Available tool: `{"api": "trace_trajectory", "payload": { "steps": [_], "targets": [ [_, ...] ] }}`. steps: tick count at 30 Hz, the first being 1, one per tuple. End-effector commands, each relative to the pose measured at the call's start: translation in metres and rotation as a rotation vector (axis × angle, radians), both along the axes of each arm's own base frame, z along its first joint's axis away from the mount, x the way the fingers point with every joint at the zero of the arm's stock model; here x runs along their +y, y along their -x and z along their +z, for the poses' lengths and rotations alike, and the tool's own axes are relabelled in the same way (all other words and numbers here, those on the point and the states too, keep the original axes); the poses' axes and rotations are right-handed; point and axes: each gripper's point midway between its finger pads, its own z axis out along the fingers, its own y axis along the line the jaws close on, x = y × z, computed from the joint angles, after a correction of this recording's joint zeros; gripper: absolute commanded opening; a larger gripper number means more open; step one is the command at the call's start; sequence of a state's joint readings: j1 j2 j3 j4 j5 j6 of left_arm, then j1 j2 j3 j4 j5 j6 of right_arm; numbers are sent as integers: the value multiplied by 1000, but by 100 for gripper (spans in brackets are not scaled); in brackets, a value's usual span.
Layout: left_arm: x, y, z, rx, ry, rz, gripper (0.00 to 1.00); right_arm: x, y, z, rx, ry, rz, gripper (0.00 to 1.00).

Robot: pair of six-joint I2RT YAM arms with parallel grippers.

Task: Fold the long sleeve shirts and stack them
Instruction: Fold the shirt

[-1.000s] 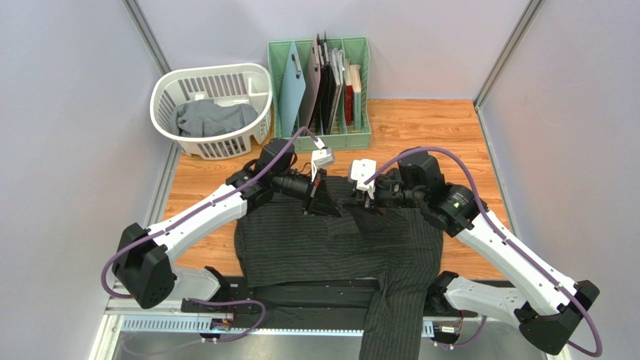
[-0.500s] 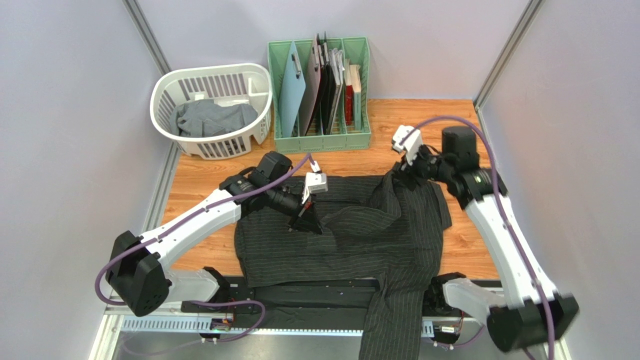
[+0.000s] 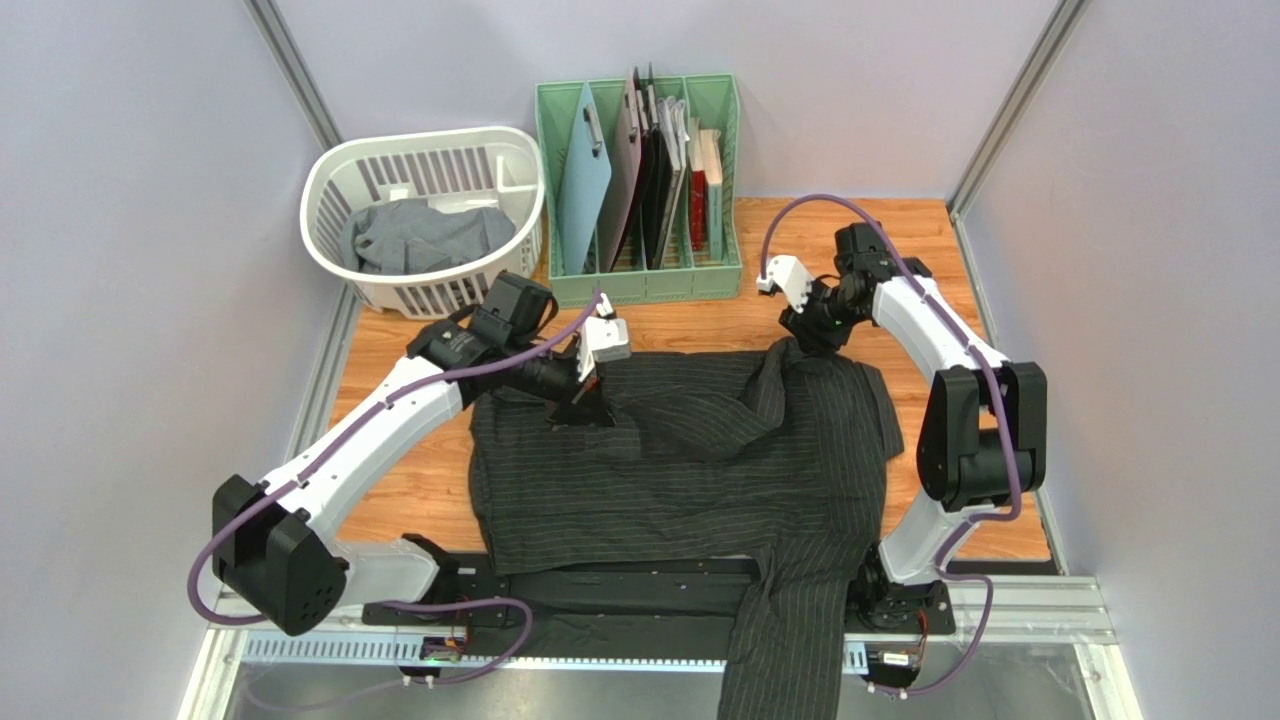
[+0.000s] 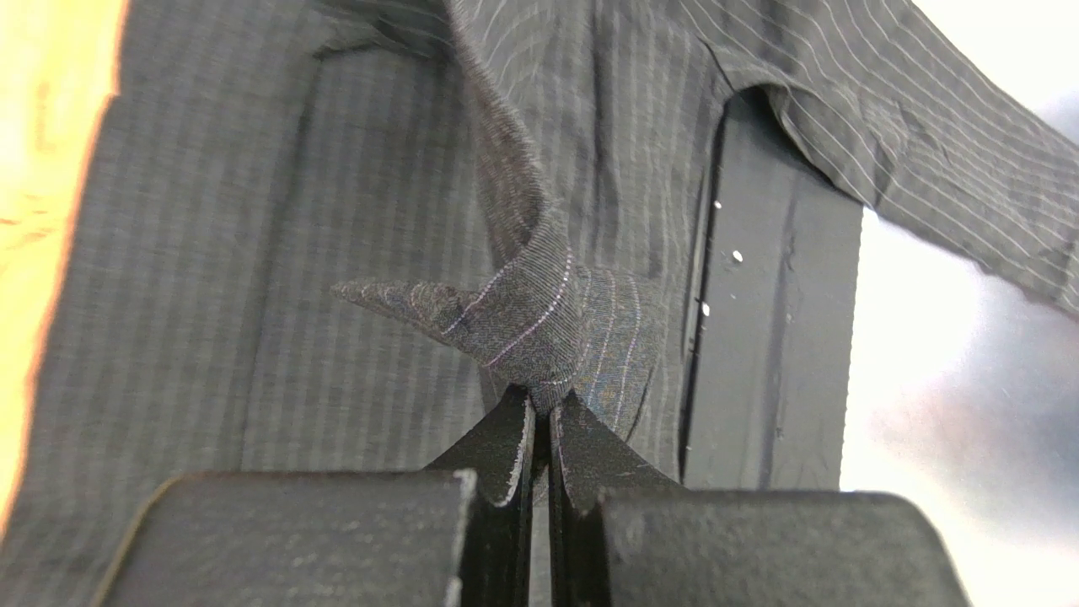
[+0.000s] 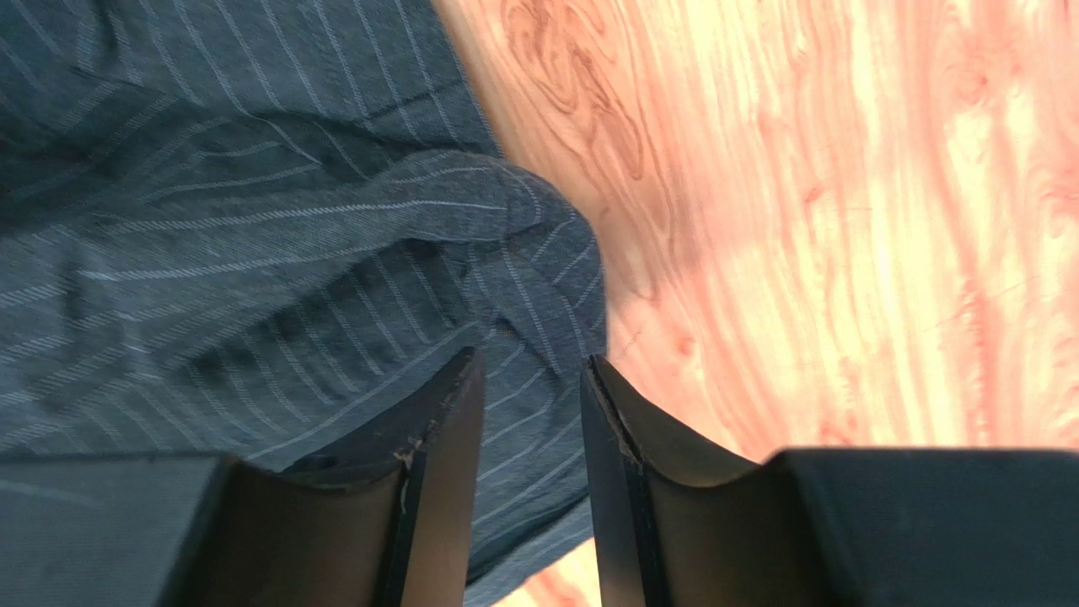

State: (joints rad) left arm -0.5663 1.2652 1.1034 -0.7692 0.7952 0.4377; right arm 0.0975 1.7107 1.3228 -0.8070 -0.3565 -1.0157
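Observation:
A black pinstriped long sleeve shirt [image 3: 676, 465] lies spread on the wooden table [image 3: 902, 248], one sleeve [image 3: 781, 645] hanging over the near edge. My left gripper [image 3: 583, 405] is at the shirt's far left part. In the left wrist view it [image 4: 545, 402] is shut on a raised fold of the pinstriped cloth [image 4: 532, 316]. My right gripper [image 3: 796, 330] hovers at the shirt's far right corner. In the right wrist view its jaws [image 5: 532, 380] stand apart over the cloth [image 5: 253, 253], pinching nothing. A grey shirt [image 3: 413, 237] lies crumpled in the basket.
A white laundry basket [image 3: 421, 143] stands at the back left. A green rack [image 3: 639, 281] of boards and folders is beside it at the back middle. A black strip [image 3: 631, 585] runs along the near edge between the arm bases. Grey walls close both sides.
My right arm swung from the shirt's middle out to the far right, dragging that corner outward, and its jaws have come apart. My left gripper drew its fold to the left.

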Motion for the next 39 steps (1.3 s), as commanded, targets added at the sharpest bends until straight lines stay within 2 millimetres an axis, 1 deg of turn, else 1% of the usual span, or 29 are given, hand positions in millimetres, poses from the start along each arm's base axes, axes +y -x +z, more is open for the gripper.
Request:
{"api": "trace_trajectory", "payload": {
  "steps": [1,3,7,11,12,13,17,22,25,28,30,33,36,37,39],
  "targets": [
    [-4,-10,20,-33,56,-29,0,-7,-29,4,-124,71,51,37],
    [-5,-15,22,-23,63,-21,0,-9,-28,-6,-118,89,56,36],
    [-8,-25,26,-13,78,-11,0,-14,-34,-23,-100,111,48,34],
    [-10,-36,34,-19,93,3,0,-13,-33,-32,-78,108,51,34],
    [-9,-39,33,-16,90,9,0,-13,-32,-33,-73,106,51,34],
    [-10,-42,36,-26,95,10,0,-14,-30,-36,-65,110,56,34],
    [-10,-50,36,-40,92,12,0,-17,-24,-40,-47,108,64,34],
    [-9,-61,35,-38,84,28,0,-17,-16,-34,-34,86,71,35],
    [-8,-71,40,-53,91,42,0,-18,-10,-31,-26,84,83,36],
    [-9,-78,46,-65,99,49,0,-20,-10,-35,-28,93,85,39],
    [-10,-80,48,-64,103,46,0,-22,-13,-38,-32,98,72,39],
    [-10,-79,49,-59,103,42,0,-24,-23,-41,-57,105,43,36],
    [-9,-79,48,-60,95,45,0,-25,-36,-38,-105,105,15,26],
    [-9,-78,48,-64,95,42,0,-27,-40,-36,-123,110,-2,20],
    [-8,-79,48,-66,92,45,0,-30,-46,-31,-146,115,-21,14]
  ]
}}
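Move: My right hand hovers open over the shirt's far edge near the right shoulder; the bunched edge it goes for lies about 6 cm below, 2 cm ahead and 2 cm to its right. The sleeve's sagging middle is roughly 10 cm back and 10 cm left of that hand. My left hand holds the sleeve's end up, with the shirt's far edge some 16 cm ahead and 15 cm below; the green rack stands about 35 cm ahead and 6 cm to its right. I lower my right hand about 5 cm onto the bunched far edge, easing forward and a little right, then drawing slightly back; at the bottom I edge forward again while its half-open fingers close on the cloth. Meanwhile my left hand keeps its pinch on the sleeve's end and carries it about 8 cm forward and a little up, towards the shirt's far edge. ##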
